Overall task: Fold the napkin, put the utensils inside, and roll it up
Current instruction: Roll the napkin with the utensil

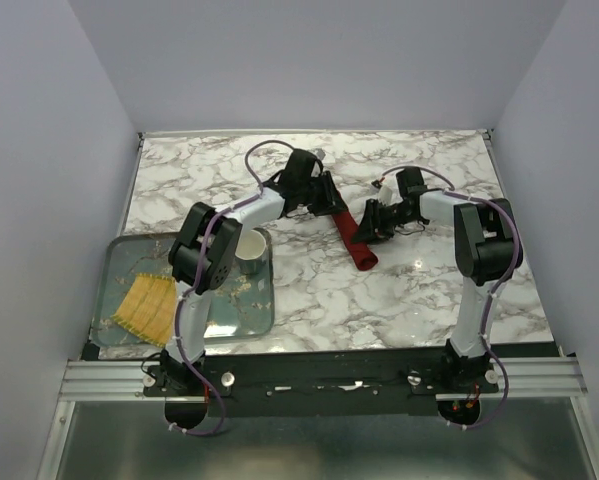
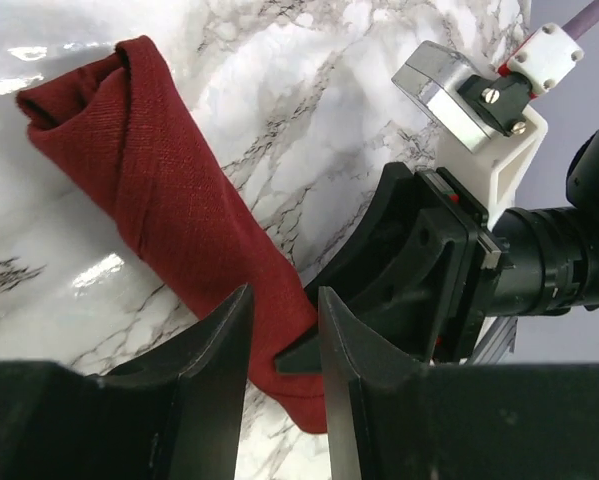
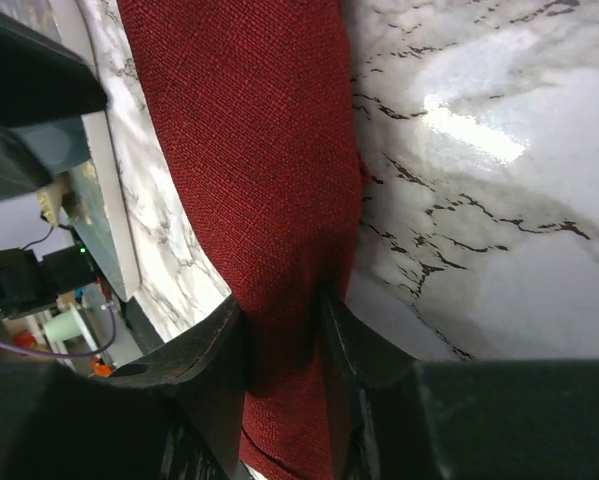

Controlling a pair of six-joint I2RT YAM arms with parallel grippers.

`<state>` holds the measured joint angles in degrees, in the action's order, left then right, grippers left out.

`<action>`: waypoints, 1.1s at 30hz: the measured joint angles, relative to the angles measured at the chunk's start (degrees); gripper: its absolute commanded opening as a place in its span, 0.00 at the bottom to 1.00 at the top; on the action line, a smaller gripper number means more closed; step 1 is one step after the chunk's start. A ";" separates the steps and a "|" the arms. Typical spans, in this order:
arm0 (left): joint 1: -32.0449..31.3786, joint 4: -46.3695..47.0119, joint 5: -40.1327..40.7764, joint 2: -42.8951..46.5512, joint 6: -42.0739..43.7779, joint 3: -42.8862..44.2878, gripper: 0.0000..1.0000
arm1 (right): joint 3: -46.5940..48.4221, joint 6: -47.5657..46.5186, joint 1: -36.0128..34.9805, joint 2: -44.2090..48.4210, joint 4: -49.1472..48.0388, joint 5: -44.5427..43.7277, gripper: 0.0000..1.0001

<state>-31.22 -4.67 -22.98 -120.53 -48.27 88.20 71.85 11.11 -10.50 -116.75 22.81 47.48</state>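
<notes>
The dark red napkin [image 1: 356,240] lies as a tight roll on the marble table, slanting from far left to near right. No utensils show in any view. My left gripper [image 1: 331,200] sits at the roll's far end. In the left wrist view its jaws [image 2: 284,300] stand apart, with the end of the napkin [image 2: 169,190] in the gap and no clear pinch. My right gripper [image 1: 371,222] comes in from the right. In the right wrist view its fingers [image 3: 284,305] press both sides of the napkin [image 3: 259,150].
A metal tray [image 1: 119,250] sits at the near left, holding a yellow woven mat [image 1: 144,308] and a white cup [image 1: 251,250]. The two grippers are very close, with the right gripper's black body [image 2: 419,260] just past my left fingertips.
</notes>
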 measured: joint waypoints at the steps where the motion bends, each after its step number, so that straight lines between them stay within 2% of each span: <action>1: -0.24 0.04 -0.04 -0.87 -0.09 0.72 0.40 | 0.00 0.04 0.15 -0.24 -0.02 0.57 0.45; 8: -0.76 -0.17 -0.09 -5.35 -0.31 4.15 0.40 | -0.04 -0.20 0.46 0.24 0.39 0.31 0.51; 13: -0.72 -0.17 -0.04 -5.46 -0.42 4.15 0.40 | -0.74 -1.07 -1.05 5.35 3.72 -8.39 0.58; 16: -0.70 -0.20 -0.04 -5.46 -0.42 4.15 0.40 | -0.79 -1.18 -3.89 10.86 5.99 -17.35 0.58; 21: -0.68 -0.17 -0.04 -5.46 -0.42 4.13 0.40 | 0.52 -1.62 -12.94 16.98 9.25 -34.45 0.66; 26: -0.66 -0.13 -0.04 -5.46 -0.42 3.91 0.40 | 4.46 -2.08 -21.88 15.65 12.37 -49.72 0.70; 33: -0.44 -0.02 -0.07 -5.46 -0.70 3.54 0.40 | 7.80 -2.16 -27.19 9.55 14.03 -64.72 0.73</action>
<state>-31.66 -4.69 -23.05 -125.99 -48.97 91.74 79.66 8.95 -37.69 -107.20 36.84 -17.23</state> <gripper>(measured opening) 0.394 0.713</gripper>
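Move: The napkin roll lies right at my right fingertips, its middle about 2 cm ahead, 2 cm to the left and 1 cm below. From my left hand that middle is some 5 cm back, 2 cm to the right and 5 cm down. The cup stands roughly 26 cm to the left of my right hand and 4 cm back, and the tray's middle is about 41 cm left and 12 cm back. My right fingers, pushed up against the roll from its right side, come free: I draw slightly to the right, lift about 6 cm, then come back left over the roll and sink some 2 cm, swinging the fingers from leftward to down-and-forward and opening them wide astride it. Meanwhile my left hand lowers nearly 3 cm onto the roll's far part, drifting a little right, its opening unchanged, and stays there. ##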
